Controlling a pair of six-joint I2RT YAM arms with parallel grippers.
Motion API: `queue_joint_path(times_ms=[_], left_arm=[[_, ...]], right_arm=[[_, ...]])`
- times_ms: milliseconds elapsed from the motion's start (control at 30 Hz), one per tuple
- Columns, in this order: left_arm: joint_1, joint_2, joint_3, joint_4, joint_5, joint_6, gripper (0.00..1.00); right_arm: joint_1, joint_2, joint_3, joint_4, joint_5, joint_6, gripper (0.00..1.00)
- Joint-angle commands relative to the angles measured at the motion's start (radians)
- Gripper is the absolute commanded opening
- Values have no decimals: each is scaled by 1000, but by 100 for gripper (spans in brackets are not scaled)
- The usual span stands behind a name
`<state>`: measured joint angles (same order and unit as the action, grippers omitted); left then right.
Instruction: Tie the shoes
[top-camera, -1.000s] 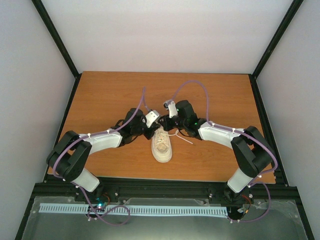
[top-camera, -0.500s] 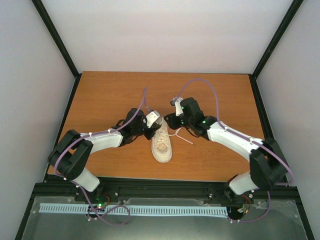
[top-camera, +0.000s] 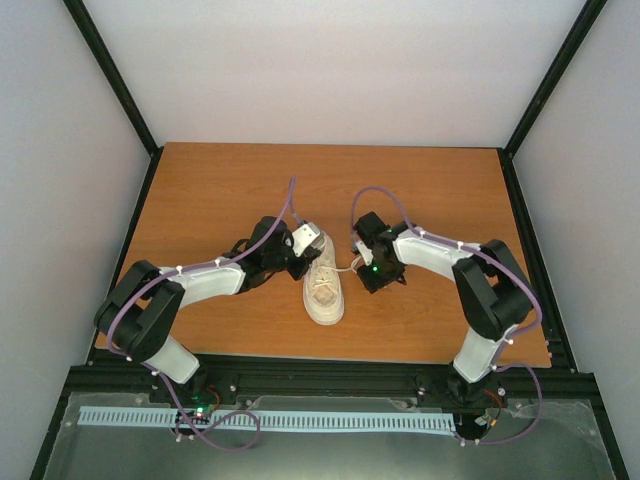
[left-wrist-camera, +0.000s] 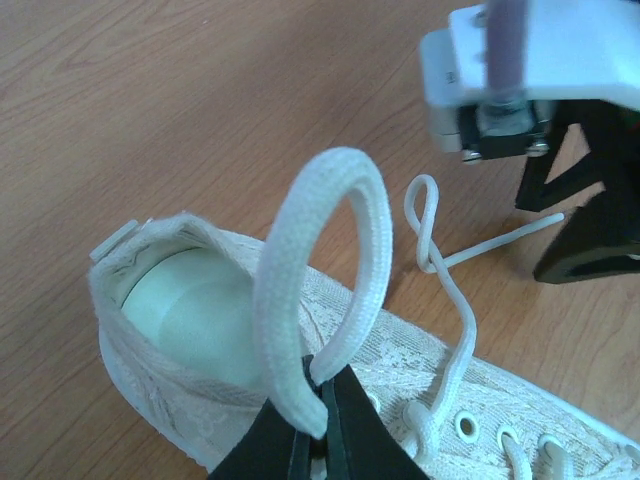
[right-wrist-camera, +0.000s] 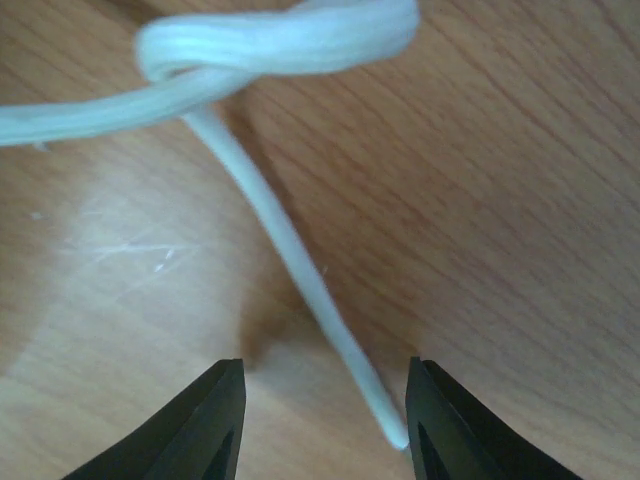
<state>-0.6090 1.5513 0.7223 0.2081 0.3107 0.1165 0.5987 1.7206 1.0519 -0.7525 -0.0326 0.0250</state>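
Observation:
The cream shoe (top-camera: 324, 292) lies mid-table, toe towards the arms. My left gripper (top-camera: 301, 266) is at its heel end. In the left wrist view the left gripper (left-wrist-camera: 321, 425) is shut on a loop of white lace (left-wrist-camera: 290, 250) that stands up over the shoe (left-wrist-camera: 190, 330). The other lace (left-wrist-camera: 447, 290) runs off onto the wood with a small loop. My right gripper (top-camera: 371, 277) hovers low just right of the shoe. In the right wrist view the right gripper (right-wrist-camera: 325, 405) is open, and the free lace end (right-wrist-camera: 300, 265) lies on the table between its fingers, untouched.
The wooden table (top-camera: 220, 190) is boxed in by a black frame (top-camera: 105, 75) and white walls. The right arm's wrist camera housing (left-wrist-camera: 530, 60) and its black fingers (left-wrist-camera: 590, 235) sit close beyond the shoe in the left wrist view.
The right arm swung out, then came back lower beside the shoe over the loose lace end, and its gripper opened. The left gripper stayed pinched on the lace loop.

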Motion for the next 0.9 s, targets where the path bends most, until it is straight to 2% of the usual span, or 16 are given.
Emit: queue_joint_path(times_ms=[0, 33, 167, 200, 333, 400, 500, 600, 667, 733, 867], left_arm=[[-8, -27, 16, -5, 11, 33, 1], [-8, -27, 17, -6, 11, 34, 1], [-7, -29, 16, -4, 7, 38, 1], [-8, -27, 14, -3, 6, 39, 1], [-7, -24, 13, 0, 6, 41, 1], [-8, -23, 12, 3, 7, 44, 1], [-7, -21, 10, 12, 16, 50, 1], [-8, -23, -2, 25, 21, 61, 1], [-8, -30, -11, 35, 9, 70, 1], [-8, -36, -14, 36, 1, 74, 1], [-8, -55, -32, 53, 33, 79, 1]], right_arm=[[-25, 67, 50, -42, -7, -68, 45], [-25, 83, 46, -43, -23, -71, 42], [-25, 92, 13, -43, -62, -79, 8], [-26, 80, 5, -42, -64, -83, 4], [-70, -49, 2, -14, -129, -98, 3], [-112, -127, 27, 45, -256, -97, 3], [-148, -189, 72, 247, -538, -93, 3], [-151, -140, 159, 478, -736, 3, 3], [-147, -72, 231, 590, -800, 124, 3], [-132, -7, 283, 681, -813, 241, 3], [-82, 100, 368, 699, -770, 297, 3]])
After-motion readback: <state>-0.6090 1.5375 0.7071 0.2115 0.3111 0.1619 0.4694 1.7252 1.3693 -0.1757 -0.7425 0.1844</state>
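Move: The lace's free end lies almost under the right hand's open fingers, about 1 cm ahead and 2 cm below. The lace's crossed curl is roughly 5 cm ahead and 4 cm to the left of that hand, a shade higher; the shoe's middle is some 12 cm to its left and 1 cm ahead; the loop pinched by the left hand is about 14 cm left, 5 cm ahead and 8 cm up. From the left hand, the free end lies around 14 cm right, 5 cm back and 9 cm below. The right fingers close on the lace near its free end after sinking about 1 cm, then lift it in a quickening sweep up, left and forward (over 20 cm of rise), rolling about 60 degrees from pointing down to pointing left, to finish well above and forward of the held loop. The left hand stays put and keeps its pinch on the loop. ##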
